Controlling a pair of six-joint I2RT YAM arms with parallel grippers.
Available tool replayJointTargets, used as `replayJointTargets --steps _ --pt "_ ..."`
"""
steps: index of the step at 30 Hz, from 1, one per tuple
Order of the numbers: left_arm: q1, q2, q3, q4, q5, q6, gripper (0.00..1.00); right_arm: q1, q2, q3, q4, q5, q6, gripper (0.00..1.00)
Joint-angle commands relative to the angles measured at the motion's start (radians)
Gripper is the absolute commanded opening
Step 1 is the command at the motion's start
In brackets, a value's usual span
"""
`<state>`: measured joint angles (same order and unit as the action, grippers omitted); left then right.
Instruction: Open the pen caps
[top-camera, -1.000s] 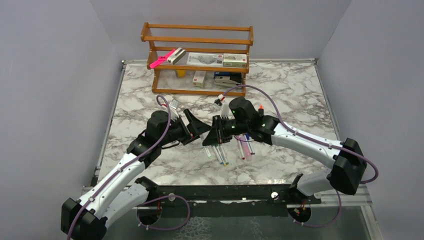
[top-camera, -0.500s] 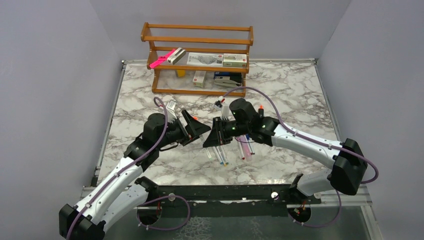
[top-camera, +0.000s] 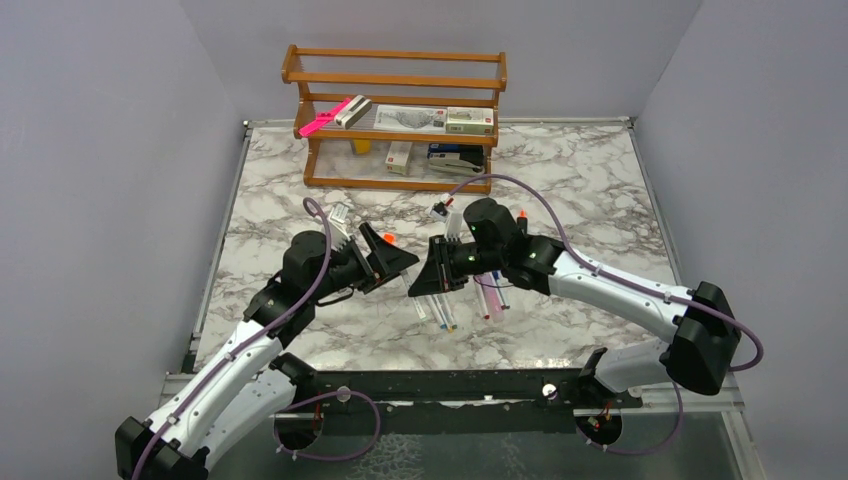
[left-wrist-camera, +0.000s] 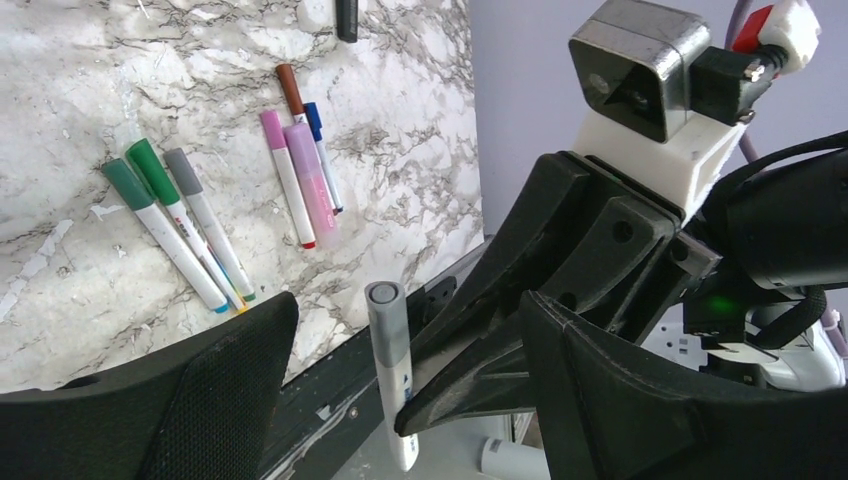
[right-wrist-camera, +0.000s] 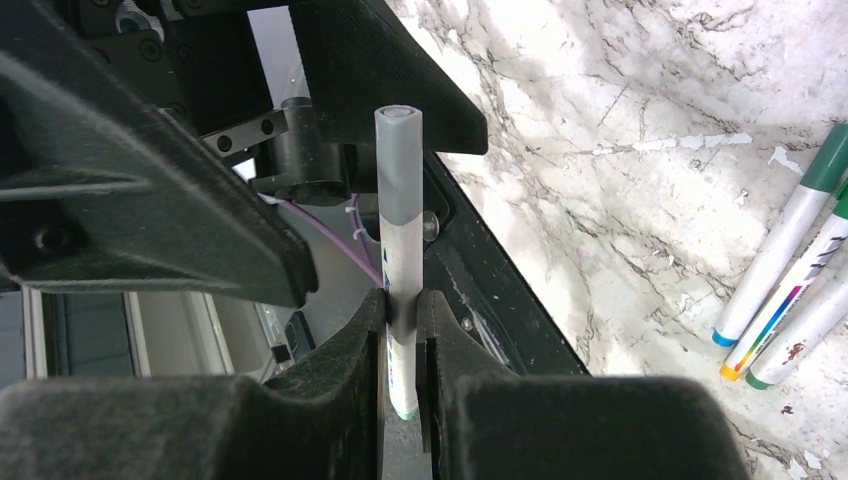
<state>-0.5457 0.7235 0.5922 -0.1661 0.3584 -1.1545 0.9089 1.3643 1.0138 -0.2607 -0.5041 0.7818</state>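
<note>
My right gripper (right-wrist-camera: 402, 305) is shut on the white barrel of a marker (right-wrist-camera: 403, 255), held above the table. Its grey pen cap (right-wrist-camera: 398, 160) is on and points at the left gripper. In the left wrist view that grey cap (left-wrist-camera: 387, 325) stands between the wide-apart jaws of my open left gripper (left-wrist-camera: 408, 305) and touches neither finger. From above, the left gripper (top-camera: 400, 262) faces the right gripper (top-camera: 420, 282) tip to tip. Capped markers lie on the marble: two green (left-wrist-camera: 140, 178), a grey (left-wrist-camera: 183, 170), a pink (left-wrist-camera: 272, 130), a lilac (left-wrist-camera: 300, 145), a dark red (left-wrist-camera: 288, 85) and a blue (left-wrist-camera: 313, 115).
A wooden rack (top-camera: 400, 110) with small boxes and a long bright-pink item (top-camera: 325, 117) stands at the back. A black highlighter (left-wrist-camera: 346, 15) lies beyond the markers. A small orange piece (top-camera: 388, 238) lies by the left gripper. The black front rail (top-camera: 450, 385) borders the table.
The left arm has drawn back slightly toward the lower left, and its jaws have narrowed a little. The right gripper has kept its hold on the marker and shifted only slightly.
</note>
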Motion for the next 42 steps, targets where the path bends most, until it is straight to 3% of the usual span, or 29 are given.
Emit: replayJointTargets --steps 1,8,17,23,26,30,32,38,42 --pt "-0.005 -0.022 -0.022 -0.011 -0.019 -0.011 0.81 0.005 -0.025 -0.012 0.025 -0.028 0.008 0.02" --pt "-0.007 -0.025 -0.036 -0.010 -0.014 -0.006 0.72 0.005 -0.022 -0.008 0.029 -0.032 0.015 0.01" --pt "-0.014 -0.018 -0.043 -0.011 -0.004 0.008 0.45 0.005 -0.016 -0.010 0.030 -0.039 0.022 0.01" --pt "-0.029 0.014 -0.036 -0.017 0.003 0.031 0.34 0.005 -0.017 -0.024 0.048 -0.045 0.030 0.01" --pt "-0.038 0.028 -0.032 -0.017 -0.002 0.037 0.23 0.005 -0.012 -0.026 0.051 -0.048 0.029 0.01" --pt "-0.050 0.047 -0.025 -0.017 -0.008 0.040 0.00 0.005 -0.007 -0.024 0.053 -0.052 0.029 0.02" --pt "-0.055 0.050 -0.025 -0.016 -0.015 0.037 0.00 0.005 -0.005 -0.027 0.053 -0.053 0.026 0.07" --pt "-0.061 0.053 -0.016 -0.017 -0.027 0.029 0.00 0.005 -0.006 -0.035 0.031 -0.034 0.011 0.35" --pt "-0.064 0.056 -0.007 -0.014 -0.032 0.021 0.00 0.005 0.000 -0.040 0.040 -0.034 0.017 0.40"
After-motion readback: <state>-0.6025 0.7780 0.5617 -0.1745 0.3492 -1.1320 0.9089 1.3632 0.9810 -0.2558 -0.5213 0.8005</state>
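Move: The grey cap of the pen already held in the right hand, cap up, stands between the left hand's spread fingers, about 2 cm below the left hand point, 1 cm to its right and level fore and aft; from the right hand the cap is some 4 cm up, 3 cm ahead and 2 cm left. Three capped pens lie on the table roughly 15 cm below the left hand, 6 cm right and 1 cm ahead. The orange cap lies about 17 cm ahead and 5 cm left of the left hand, at table height. The grey cap is pinched as the left hand sinks about 3 cm over it, easing slightly back and right, and closes its wide-open fingers from both sides. The right hand keeps its grip on the pen body below, nearly still, sinks about 1 cm with it, then opens partway and lets go once the left has hold. ##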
